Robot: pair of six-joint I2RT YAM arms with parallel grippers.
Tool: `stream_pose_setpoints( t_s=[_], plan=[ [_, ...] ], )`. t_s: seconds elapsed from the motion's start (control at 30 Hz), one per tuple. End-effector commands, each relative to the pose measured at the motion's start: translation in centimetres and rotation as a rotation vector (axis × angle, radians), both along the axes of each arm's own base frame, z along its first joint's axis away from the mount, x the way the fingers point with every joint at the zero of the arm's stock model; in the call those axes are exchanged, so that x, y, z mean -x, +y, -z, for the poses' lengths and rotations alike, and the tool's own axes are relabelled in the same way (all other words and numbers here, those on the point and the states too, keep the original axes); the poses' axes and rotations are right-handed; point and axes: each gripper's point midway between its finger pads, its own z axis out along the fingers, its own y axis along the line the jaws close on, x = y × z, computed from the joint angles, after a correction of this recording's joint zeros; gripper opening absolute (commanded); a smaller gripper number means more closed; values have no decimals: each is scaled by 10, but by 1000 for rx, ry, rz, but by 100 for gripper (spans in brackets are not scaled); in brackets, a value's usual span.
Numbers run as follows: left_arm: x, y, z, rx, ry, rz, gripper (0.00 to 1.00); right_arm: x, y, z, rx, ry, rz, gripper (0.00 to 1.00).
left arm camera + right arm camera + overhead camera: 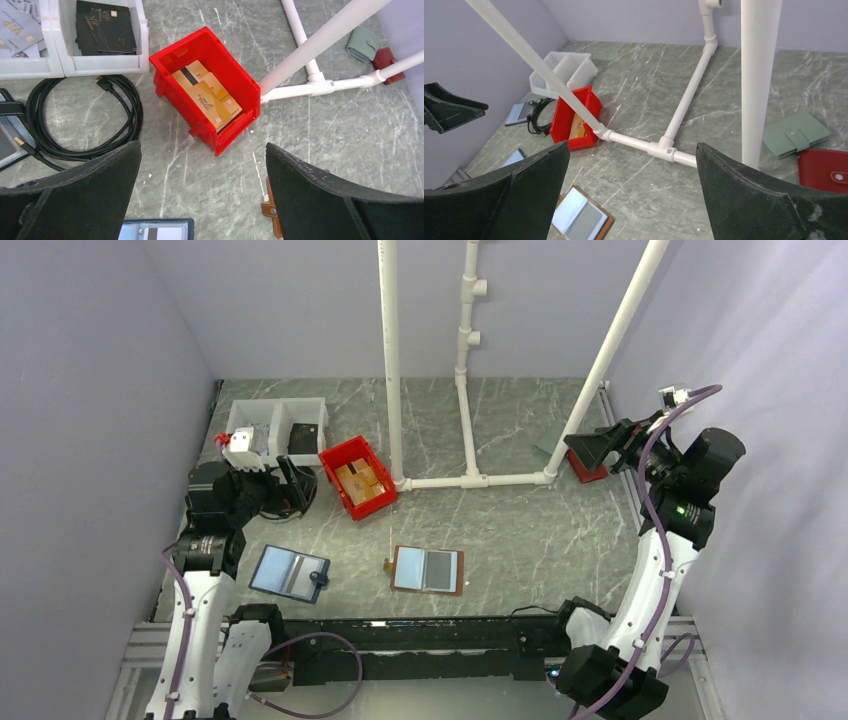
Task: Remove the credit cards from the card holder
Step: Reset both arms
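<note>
The card holder (428,570) lies open and flat at the table's front centre, a brown folder with one pale blue and one dark grey panel facing up. The right wrist view shows it low and left (581,217). In the left wrist view only its brown strap edge (272,210) shows. I cannot make out the credit cards in it as separate things. My left gripper (294,485) (202,150) hangs open above bare table near the red bin. My right gripper (598,448) (632,147) is open, raised at the far right. Both are empty and well away from the holder.
A red bin (358,477) holds tan cards. Behind it a white two-part tray (278,425) holds dark cards, and a black cable coil (85,120) lies beside it. A blue-edged folder (290,572) lies front left. White pipes (465,480) cross the table. Green (796,132) and red (824,167) wallets lie far right.
</note>
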Motion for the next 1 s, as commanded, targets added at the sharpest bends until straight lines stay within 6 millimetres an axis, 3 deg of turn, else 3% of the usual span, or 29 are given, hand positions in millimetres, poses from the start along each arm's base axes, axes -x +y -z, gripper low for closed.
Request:
stream_pose_setpoints(
  t_s=[0.0, 0.07, 0.23, 0.37, 0.63, 0.97],
  plan=[
    [-3, -13, -15, 70, -16, 43, 99, 1, 0, 0, 2, -21, 5, 100],
    [-1, -24, -34, 129, -7, 86, 99, 1, -2, -1, 8, -21, 27, 100],
    [10, -50, -105, 284, -41, 194, 100, 6, -2, -3, 23, -33, 57, 100],
    [23, -66, -137, 381, -56, 283, 99, 6, -4, -4, 17, -26, 82, 100],
    [38, -69, -156, 373, -54, 308, 99, 16, 5, -19, 28, -50, 59, 100],
    [45, -68, -152, 355, -57, 306, 99, 26, 12, -29, 28, -72, 45, 100]
  ],
)
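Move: Both hands are empty and high over the table. The brown card holder lies some 27 cm to the left hand's right and 4 cm back, about 22 cm below it. The red bin is about 21 cm ahead of the left hand and 11 cm to its right, and the blue card holder about 5 cm back and 6 cm to its left. From the right hand the brown card holder lies about 28 cm to the left, 5 cm back and 35 cm below. The left hand, empty and wide open, climbs about 14 cm in a quick sweep clear of the table, swinging some 6 cm to the right and then easing 3 or 4 cm back, while the wrist rolls about 20 degrees left side down and turns about 15 degrees clockwise to face across towards the right arm. The right hand, also open, all but holds its place high over the right side, drifting a couple of centimetres back, and neither hand touches anything. ##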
